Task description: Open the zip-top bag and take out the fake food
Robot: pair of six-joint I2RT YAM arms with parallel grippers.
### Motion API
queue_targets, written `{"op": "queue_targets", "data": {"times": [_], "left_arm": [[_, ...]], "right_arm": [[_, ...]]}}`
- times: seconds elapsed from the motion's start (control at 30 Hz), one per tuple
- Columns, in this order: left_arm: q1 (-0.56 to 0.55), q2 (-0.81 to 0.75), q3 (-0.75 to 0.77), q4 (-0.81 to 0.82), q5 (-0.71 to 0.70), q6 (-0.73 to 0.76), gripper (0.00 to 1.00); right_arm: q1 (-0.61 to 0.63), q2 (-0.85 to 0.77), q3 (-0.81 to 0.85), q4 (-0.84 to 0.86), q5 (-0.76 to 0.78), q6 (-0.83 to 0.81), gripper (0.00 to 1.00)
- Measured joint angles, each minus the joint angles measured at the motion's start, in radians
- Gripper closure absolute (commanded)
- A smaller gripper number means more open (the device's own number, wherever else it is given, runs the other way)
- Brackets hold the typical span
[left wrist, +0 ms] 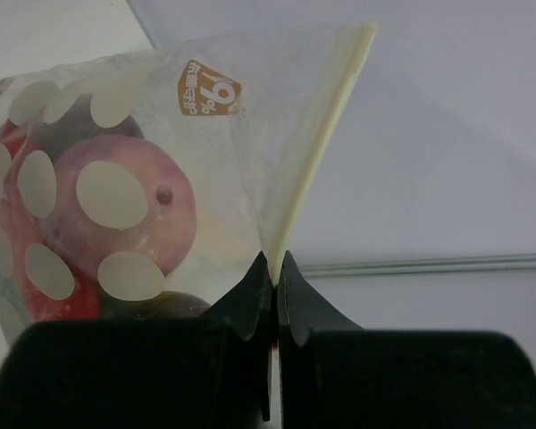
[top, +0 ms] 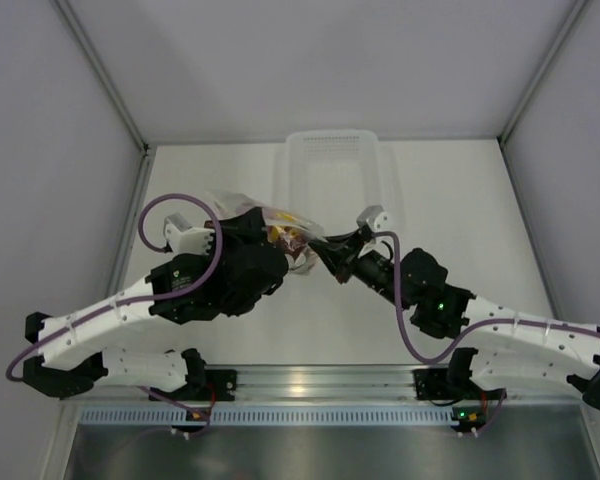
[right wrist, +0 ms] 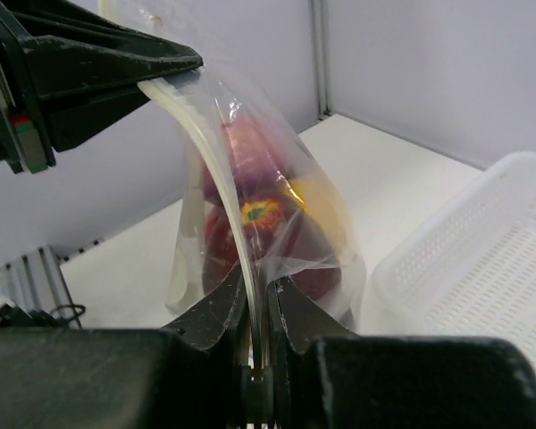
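The zip-top bag (top: 286, 234) hangs between my two grippers above the table, see-through with white dots. Through it I see fake food: a pinkish onion (left wrist: 129, 214), a dark red apple (right wrist: 259, 223) and something yellow (right wrist: 320, 201). My left gripper (left wrist: 276, 266) is shut partway along the bag's pale zip strip (left wrist: 320, 143). My right gripper (right wrist: 258, 290) is shut on the same strip (right wrist: 216, 170) further along, with the bag's film bulging just beyond its jaws. The left gripper's fingers (right wrist: 107, 67) show at the top left of the right wrist view.
A rigid white mesh basket (top: 330, 160) stands at the back of the table, just behind the bag; its rim (right wrist: 482, 259) lies behind my right gripper. Grey walls close the table on three sides.
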Motion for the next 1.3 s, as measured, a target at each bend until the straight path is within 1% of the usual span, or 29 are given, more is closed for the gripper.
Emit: {"op": "queue_targets", "data": {"times": [0.07, 0.13, 0.23, 0.27, 0.3, 0.4, 0.43, 0.5, 0.53, 0.57, 0.6, 0.63, 0.7, 0.73, 0.77, 0.83, 0.97, 1.03, 1.13, 1.3], "left_arm": [[-0.004, -0.027, -0.02, 0.008, 0.023, 0.025, 1.0], [-0.006, -0.059, -0.051, 0.014, 0.046, 0.053, 0.91], [-0.009, -0.103, -0.084, 0.022, 0.067, 0.114, 0.87], [-0.009, -0.116, -0.085, 0.024, 0.074, 0.158, 0.83], [-0.009, -0.125, -0.085, 0.027, 0.075, 0.193, 0.78], [-0.006, -0.151, -0.085, 0.028, 0.07, 0.307, 0.55], [-0.005, -0.16, -0.085, 0.028, 0.066, 0.349, 0.4], [-0.005, -0.176, -0.083, 0.027, 0.062, 0.428, 0.3], [-0.005, -0.181, -0.079, 0.026, 0.06, 0.465, 0.16], [-0.004, -0.185, -0.065, 0.025, 0.06, 0.522, 0.14], [-0.003, -0.185, -0.049, 0.024, 0.061, 0.563, 0.06], [-0.002, -0.182, -0.024, 0.031, 0.064, 0.634, 0.02], [-0.001, -0.165, 0.022, 0.085, 0.086, 0.821, 0.02], [0.0, -0.159, 0.034, 0.131, 0.102, 0.931, 0.02], [0.002, -0.151, 0.041, 0.197, 0.152, 1.073, 0.02], [0.003, -0.122, 0.052, 0.293, 0.299, 1.324, 0.02], [0.003, -0.014, 0.061, 0.405, 0.63, 1.703, 0.02], [0.003, 0.034, 0.031, 0.448, 0.788, 1.839, 0.02], [0.002, 0.059, -0.021, 0.46, 0.993, 1.985, 0.02], [0.002, 0.053, -0.037, 0.502, 1.23, 2.132, 0.02]], "right_arm": [[-0.005, -0.012, 0.022, -0.061, -0.007, -0.048, 1.0], [-0.008, -0.021, 0.059, -0.148, -0.031, -0.098, 1.0], [-0.01, -0.027, 0.136, -0.293, -0.07, -0.16, 1.0], [-0.01, -0.028, 0.16, -0.34, -0.08, -0.177, 1.0], [-0.01, -0.028, 0.184, -0.379, -0.089, -0.192, 1.0], [-0.011, -0.037, 0.229, -0.484, -0.1, -0.225, 1.0], [-0.013, -0.04, 0.236, -0.516, -0.1, -0.233, 1.0], [-0.016, -0.044, 0.249, -0.569, -0.1, -0.243, 1.0], [-0.017, -0.046, 0.252, -0.591, -0.1, -0.246, 1.0], [-0.018, -0.046, 0.256, -0.616, -0.1, -0.25, 1.0], [-0.018, -0.047, 0.256, -0.638, -0.1, -0.254, 1.0], [-0.018, -0.047, 0.256, -0.661, -0.099, -0.26, 1.0], [-0.018, -0.047, 0.256, -0.708, -0.095, -0.269, 1.0], [-0.019, -0.047, 0.257, -0.729, -0.094, -0.274, 1.0], [-0.019, -0.047, 0.257, -0.752, -0.093, -0.28, 1.0], [-0.02, -0.051, 0.263, -0.802, -0.095, -0.289, 1.0], [-0.023, -0.079, 0.276, -0.88, -0.095, -0.289, 1.0], [-0.023, -0.101, 0.278, -0.899, -0.095, -0.285, 1.0], [-0.023, -0.135, 0.283, -0.925, -0.099, -0.282, 1.0], [-0.023, -0.192, 0.283, -0.966, -0.125, -0.282, 1.0]]}}
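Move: Held already by both hands, the zip-top bag hangs between them. From the left hand, the spot of zip edge in the right fingers lies about 10 cm right, 4 cm back and 4 cm lower; the fake food is about 4 cm right, 1 cm ahead, 13 cm below; the white basket is some 15 cm right, 18 cm ahead, 22 cm down. From the right hand the food sits roughly 5 cm ahead, 6 cm left and 9 cm below. Letting go of the zip edge, the left hand opens wide while easing some 5 cm left, then sweeps about 20 cm right, and back and down, turning clockwise and rolling its left side up until its open fingers point right, straddling the edge beside the right hand. The right hand keeps its pinch, tips its fingers down some 35 degrees and draws the bag right, slightly back and down. ##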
